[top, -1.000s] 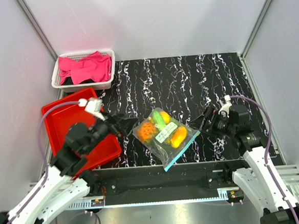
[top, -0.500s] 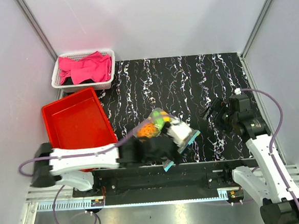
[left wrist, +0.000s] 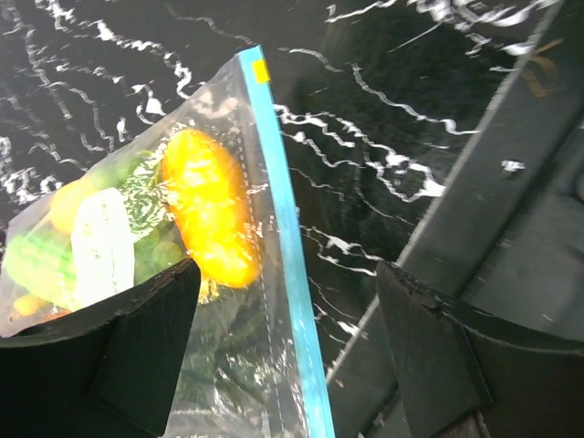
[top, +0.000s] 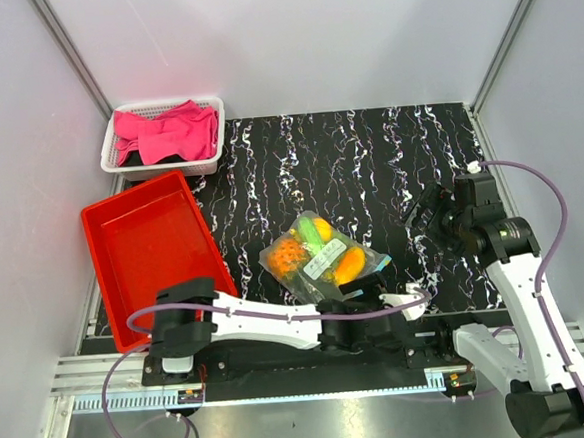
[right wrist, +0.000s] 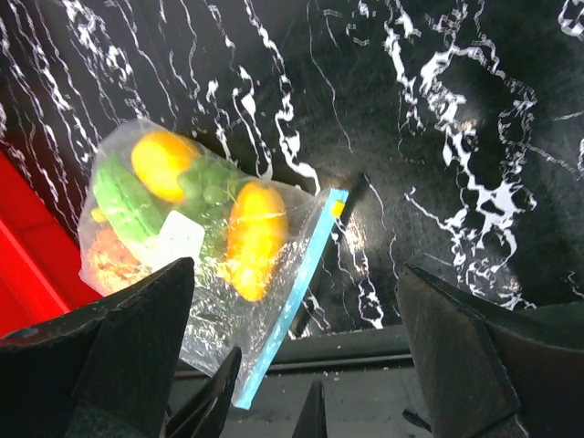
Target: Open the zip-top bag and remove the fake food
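The clear zip-top bag [top: 320, 259] lies on the black marble mat, its light blue zip strip [left wrist: 290, 274] facing the near right. Inside sit the fake food pieces: a bumpy orange fruit [top: 286, 254], a yellow-orange oval [left wrist: 210, 214] and green vegetables [right wrist: 123, 205]. My left gripper [left wrist: 287, 351] is open and low at the bag's near corner, one finger over the plastic and the other off the bag, with the strip running between them untouched. To the right of the bag, my right gripper [right wrist: 297, 356] hangs open above the mat, holding nothing.
A red tray [top: 144, 249] stands left of the bag. Behind it is a white basket [top: 118, 161] holding pink cloth [top: 171, 132]. The table's metal front rail [top: 311, 350] runs just under my left arm. Grey walls close in both sides.
My left arm swung from over the red tray to lie low along the front edge, bringing its gripper to the bag's near corner with jaws slightly narrower. The right gripper drew back to the right.
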Controlling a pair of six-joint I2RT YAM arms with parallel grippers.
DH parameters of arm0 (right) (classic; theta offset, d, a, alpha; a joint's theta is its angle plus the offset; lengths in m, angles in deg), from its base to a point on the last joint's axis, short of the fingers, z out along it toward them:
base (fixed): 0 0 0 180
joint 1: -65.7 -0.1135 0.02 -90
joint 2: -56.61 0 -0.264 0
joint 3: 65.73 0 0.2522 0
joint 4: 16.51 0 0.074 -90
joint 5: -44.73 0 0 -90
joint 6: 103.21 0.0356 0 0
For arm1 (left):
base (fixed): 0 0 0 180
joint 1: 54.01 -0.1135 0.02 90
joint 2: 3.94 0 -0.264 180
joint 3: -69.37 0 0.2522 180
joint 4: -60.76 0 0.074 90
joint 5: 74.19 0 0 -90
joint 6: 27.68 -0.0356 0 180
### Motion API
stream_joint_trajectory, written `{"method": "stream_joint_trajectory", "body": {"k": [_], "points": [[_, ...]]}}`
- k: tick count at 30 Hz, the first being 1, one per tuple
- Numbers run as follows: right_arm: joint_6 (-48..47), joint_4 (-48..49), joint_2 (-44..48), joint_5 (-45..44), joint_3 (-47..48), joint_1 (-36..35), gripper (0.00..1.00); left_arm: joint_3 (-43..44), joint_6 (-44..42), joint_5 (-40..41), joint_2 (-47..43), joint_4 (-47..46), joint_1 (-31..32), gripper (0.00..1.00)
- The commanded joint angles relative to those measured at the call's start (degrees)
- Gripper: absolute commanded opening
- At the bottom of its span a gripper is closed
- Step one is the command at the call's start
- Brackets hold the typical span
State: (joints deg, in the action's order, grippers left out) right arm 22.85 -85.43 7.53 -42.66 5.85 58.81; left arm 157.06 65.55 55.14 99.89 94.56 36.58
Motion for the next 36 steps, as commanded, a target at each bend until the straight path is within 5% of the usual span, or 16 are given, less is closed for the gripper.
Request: {"method": "stream_joint_trajectory", "body": {"k": [1,12,22,26,36], "points": [[-0.55,1.37,0.3,3.19,-0.25,0.57,1.0,1.92,-1.91,7.42,2.86,-3.59,-0.41,0.83],[-2.57,5.49,-3.65,11.7,-2.71,1.1,1.0,-2.47,2.22,11.29,7.88,-13.42,-3.48,0.71],[-3.79,10.06,-7.87,14.53,-5.87,1.18,1.0,-4.33,1.52,7.34,9.63,-17.31,-5.86,0.28],[-3.97,12.52,-9.63,15.14,-8.78,1.27,1.0,-4.59,-0.14,6.9,7.88,-18.19,-5.86,0.01],[-4.85,18.68,-13.05,19.79,-12.47,1.53,1.0,-6.52,0.46,2.42,-1.52,-13.97,-5.95,0.0]]}}
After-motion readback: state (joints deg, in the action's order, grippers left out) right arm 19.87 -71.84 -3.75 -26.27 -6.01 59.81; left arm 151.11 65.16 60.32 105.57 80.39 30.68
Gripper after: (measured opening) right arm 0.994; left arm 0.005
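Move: The bag's blue zip strip is the left gripper's target: the spot to grip lies about 6 cm ahead of it, 1 cm to its left and 6 cm below. The strip's yellow-marked far corner is some 12 cm ahead and 5 cm to the right of that gripper. Inside the bag, the yellow mango lies 11 cm ahead and 3 cm left, and the white label 13 cm ahead and 9 cm left. From the right gripper, the grip spot is roughly 14 cm left, 6 cm back and 15 cm below. Bring the left gripper about 6 cm forward and 6 cm down onto the zip strip, swinging it some 10 degrees counter-clockwise. Shut the fingers across the strip beside the mango's near end to pinch it, then start to raise it, 1 to 2 cm. Meanwhile lower the open right gripper about 8 cm, easing 4 cm left towards the strip's far corner, touching nothing yet. ##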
